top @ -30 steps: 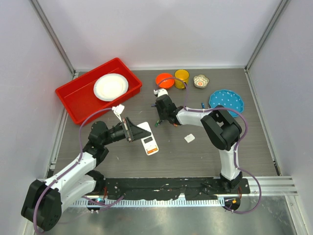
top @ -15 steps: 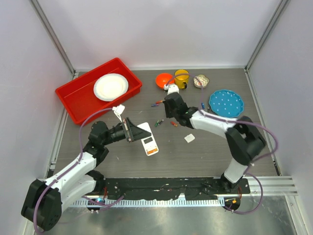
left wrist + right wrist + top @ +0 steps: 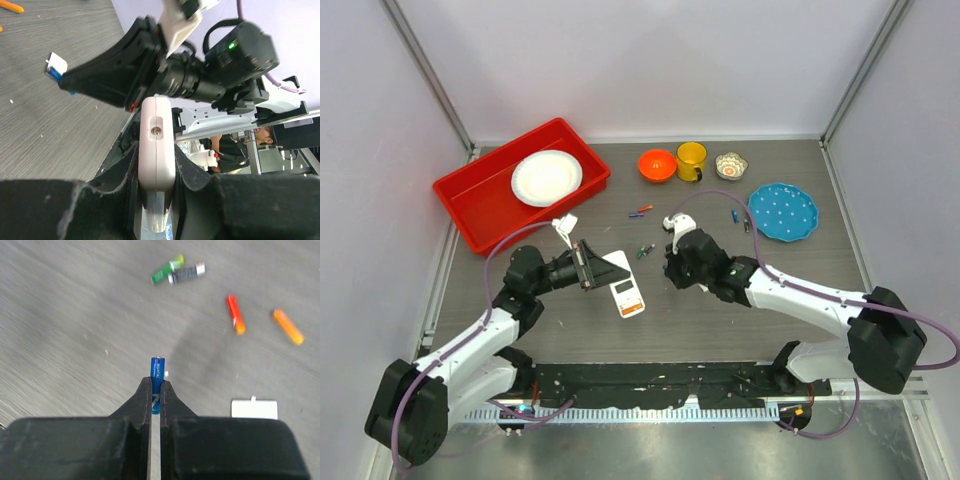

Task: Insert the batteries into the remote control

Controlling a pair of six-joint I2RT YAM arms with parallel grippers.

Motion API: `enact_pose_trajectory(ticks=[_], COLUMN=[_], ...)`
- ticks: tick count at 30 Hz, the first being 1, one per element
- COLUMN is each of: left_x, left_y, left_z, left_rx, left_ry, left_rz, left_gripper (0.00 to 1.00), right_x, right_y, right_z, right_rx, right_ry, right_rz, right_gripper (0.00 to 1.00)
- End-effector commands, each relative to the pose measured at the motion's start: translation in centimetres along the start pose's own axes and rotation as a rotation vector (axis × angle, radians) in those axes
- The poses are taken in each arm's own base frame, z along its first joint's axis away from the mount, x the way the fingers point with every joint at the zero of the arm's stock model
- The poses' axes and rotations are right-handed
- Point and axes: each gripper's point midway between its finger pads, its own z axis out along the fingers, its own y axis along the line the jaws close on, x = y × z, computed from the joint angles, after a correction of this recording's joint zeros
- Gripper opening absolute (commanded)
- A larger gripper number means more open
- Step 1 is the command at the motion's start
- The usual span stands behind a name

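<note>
The white remote control [image 3: 628, 296], its orange panel toward the near side, is clamped at one end in my shut left gripper [image 3: 595, 268]. In the left wrist view its narrow white edge [image 3: 157, 145] stands between the fingers of the left gripper [image 3: 156, 162]. My right gripper [image 3: 671, 272] hovers just right of the remote, shut on a blue battery [image 3: 157, 371] that sticks out past the tips of the right gripper [image 3: 156, 386]. Loose batteries lie on the table: green [image 3: 167, 270], dark grey [image 3: 186, 272], red [image 3: 235, 314] and orange [image 3: 287, 326].
A small white cover piece [image 3: 254, 409] lies beside the right gripper. A red bin [image 3: 470, 195] with a white plate stands at the back left. An orange bowl [image 3: 658, 164], yellow mug [image 3: 692, 158], patterned bowl [image 3: 731, 165] and blue plate [image 3: 783, 211] line the back right.
My right gripper shut on the blue battery among the loose ones, then swung toward the near middle, ending beside the remote. The left arm and remote have not moved.
</note>
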Motion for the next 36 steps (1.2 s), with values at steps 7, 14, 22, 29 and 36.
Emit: enact_pose_trajectory(ticks=[7,14,22,29,36], left_x=[-0.7,-0.3,0.4,0.6,0.7], left_y=[-0.6,-1.5,-2.9,-3.8,-3.5], left_z=[0.1,-0.6,-1.5,-2.2,-2.2], left_rx=[0.03,0.028,0.063,0.092,0.087], left_ry=[-0.023,-0.011,-0.005,-0.023,-0.026], left_rz=[0.025,0.074,0.128,0.157,0.152], left_gripper=[0.0,0.0,0.0,0.0,0.0], right_x=[5.3,5.8,3.3,6.2,5.4], right_y=[0.6,3.2,4.3,2.9,1.7], right_z=[0.9,0.6,2.1,5.2,6.9], right_rx=[0.025,-0.151,-0.216,-0.396,-0.473], right_ry=[0.111,0.054,-0.03,0.065,0.082], right_rz=[0.012,-0.37,-0.839,-1.017,-1.023], right_gripper=[0.01,0.03,0.01,0.01,0.01])
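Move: The blue battery, in the right hand's fingers, is taken to a bare spot of table about 11 cm below that hand, some 3 cm left and level fore-and-aft. The green battery lies roughly 10 cm ahead and 6 cm left, the black one 11 cm ahead and 4 cm left, both on the table, about 11 cm down. The remote hangs some 10 cm back, 9 cm left and 9 cm above. From the left hand that spot is about 7 cm ahead, 8 cm right and 20 cm down. Keeping its pinch on the blue battery, the right hand sinks about 10 cm in all, first drawing back some 5 cm, then coming forward again as it drops the last stretch to the bare table, while the wrist swings about 50 degrees counter-clockwise so that the fingers point mostly left and a little more steeply down. The left hand, still gripping the remote, first dips slightly, then backs off and rises 2 to 3 cm each way, out of the right hand's way; whether the battery's free end touches the table can't be seen. ##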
